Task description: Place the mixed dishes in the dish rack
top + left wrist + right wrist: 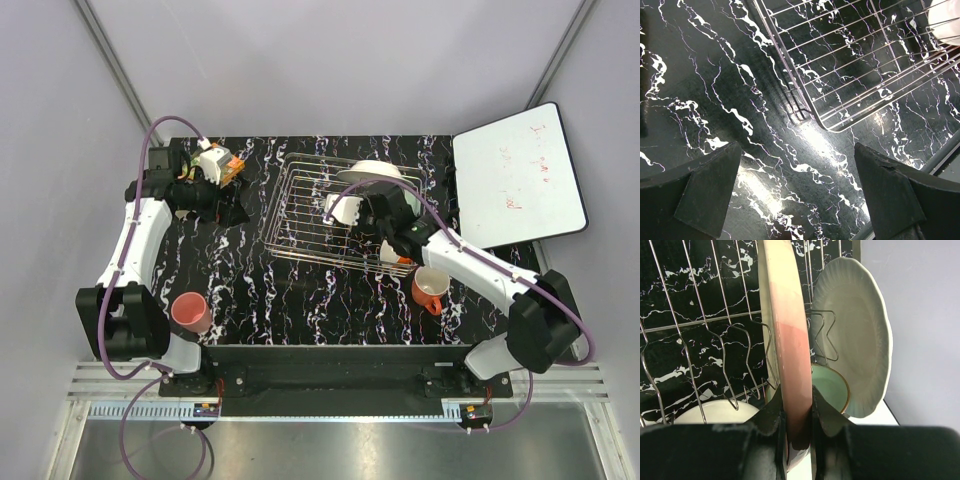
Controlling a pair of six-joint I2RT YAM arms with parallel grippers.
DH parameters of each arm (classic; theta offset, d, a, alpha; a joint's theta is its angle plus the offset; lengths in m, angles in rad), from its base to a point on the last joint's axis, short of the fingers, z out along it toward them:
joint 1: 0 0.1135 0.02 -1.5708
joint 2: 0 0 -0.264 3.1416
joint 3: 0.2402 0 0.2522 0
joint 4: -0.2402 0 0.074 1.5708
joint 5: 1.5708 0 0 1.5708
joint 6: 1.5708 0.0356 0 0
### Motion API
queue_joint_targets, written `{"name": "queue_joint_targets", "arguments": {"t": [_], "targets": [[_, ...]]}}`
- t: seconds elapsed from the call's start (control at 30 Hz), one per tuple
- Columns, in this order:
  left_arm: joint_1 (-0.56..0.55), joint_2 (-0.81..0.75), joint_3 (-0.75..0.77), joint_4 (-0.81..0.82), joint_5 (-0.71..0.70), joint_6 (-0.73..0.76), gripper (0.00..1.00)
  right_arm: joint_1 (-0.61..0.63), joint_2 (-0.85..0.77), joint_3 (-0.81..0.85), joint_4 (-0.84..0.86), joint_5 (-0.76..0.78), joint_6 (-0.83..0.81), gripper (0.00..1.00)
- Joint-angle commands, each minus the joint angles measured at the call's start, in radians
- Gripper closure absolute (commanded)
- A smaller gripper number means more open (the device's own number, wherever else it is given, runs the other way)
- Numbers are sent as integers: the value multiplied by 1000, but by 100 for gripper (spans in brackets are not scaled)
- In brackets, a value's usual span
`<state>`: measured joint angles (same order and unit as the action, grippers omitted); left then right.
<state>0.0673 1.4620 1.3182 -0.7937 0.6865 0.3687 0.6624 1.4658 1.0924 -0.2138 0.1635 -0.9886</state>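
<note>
The pink-cream plate point(790, 335) stands on edge among the prongs of the dish rack point(300, 215), with my right gripper point(796, 396) shut on its lower rim. To its right in the right wrist view a white plate point(860, 330) stands upright and a pale green bowl point(832, 387) sits below it. A cream bowl point(715, 414) shows low on the left. An orange mug point(430, 290) and a pink tumbler point(190, 312) stand on the table. My left gripper point(797, 192) hangs open over bare table beside the rack's corner point(840, 120).
An orange-green snack packet point(220, 165) lies at the back left, close to the left arm's wrist. A white board point(518, 175) lies at the back right, over the table's edge. The black marble table point(290, 300) ends just behind the arm bases.
</note>
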Motion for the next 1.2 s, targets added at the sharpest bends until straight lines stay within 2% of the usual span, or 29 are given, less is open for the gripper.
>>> {"name": "queue_joint_targets", "arguments": {"t": [0.0,0.07,0.1,0.2,0.47,0.63,0.8,1.0,1.17], "targets": [[2,-2,-7,39,30,13,1,-18,2,24,7,57,39,89],[0,-3,-7,39,28,16,1,-18,-7,17,8,71,48,76],[2,-2,-7,39,27,18,1,-18,-10,8,10,73,59,59],[2,-3,-5,39,21,21,1,-18,-35,-15,33,82,83,50],[2,6,1,39,13,24,1,-18,-102,-37,57,82,131,45],[0,24,3,45,-2,30,1,-18,-225,-42,37,10,217,37],[-14,95,10,77,-42,27,1,-18,-346,-49,36,-58,313,36],[-79,188,53,116,-96,-4,1,-18,-426,-120,187,-157,461,32],[-142,222,72,140,-110,-33,1,-20,-395,-158,358,-272,615,32]]}}
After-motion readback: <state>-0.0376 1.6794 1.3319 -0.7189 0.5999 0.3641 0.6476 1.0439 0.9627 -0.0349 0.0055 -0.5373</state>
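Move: The right hand still grips the pink-and-cream plate in the rack, its middle about 3 cm ahead, 3 cm left and 7 cm below. From that hand, the white plate is about 9 cm ahead and 1 cm right, the green bowl 2 cm ahead and 7 cm right, and the orange bowl 7 cm back and 6 cm right, all lower. The rack's left rim is 8 cm right of the left hand, about 1 cm ahead and 12 cm below. Right fingers release the plate, then lift about 13 cm, drawing back; left hand sinks 7 cm towards the rack. ##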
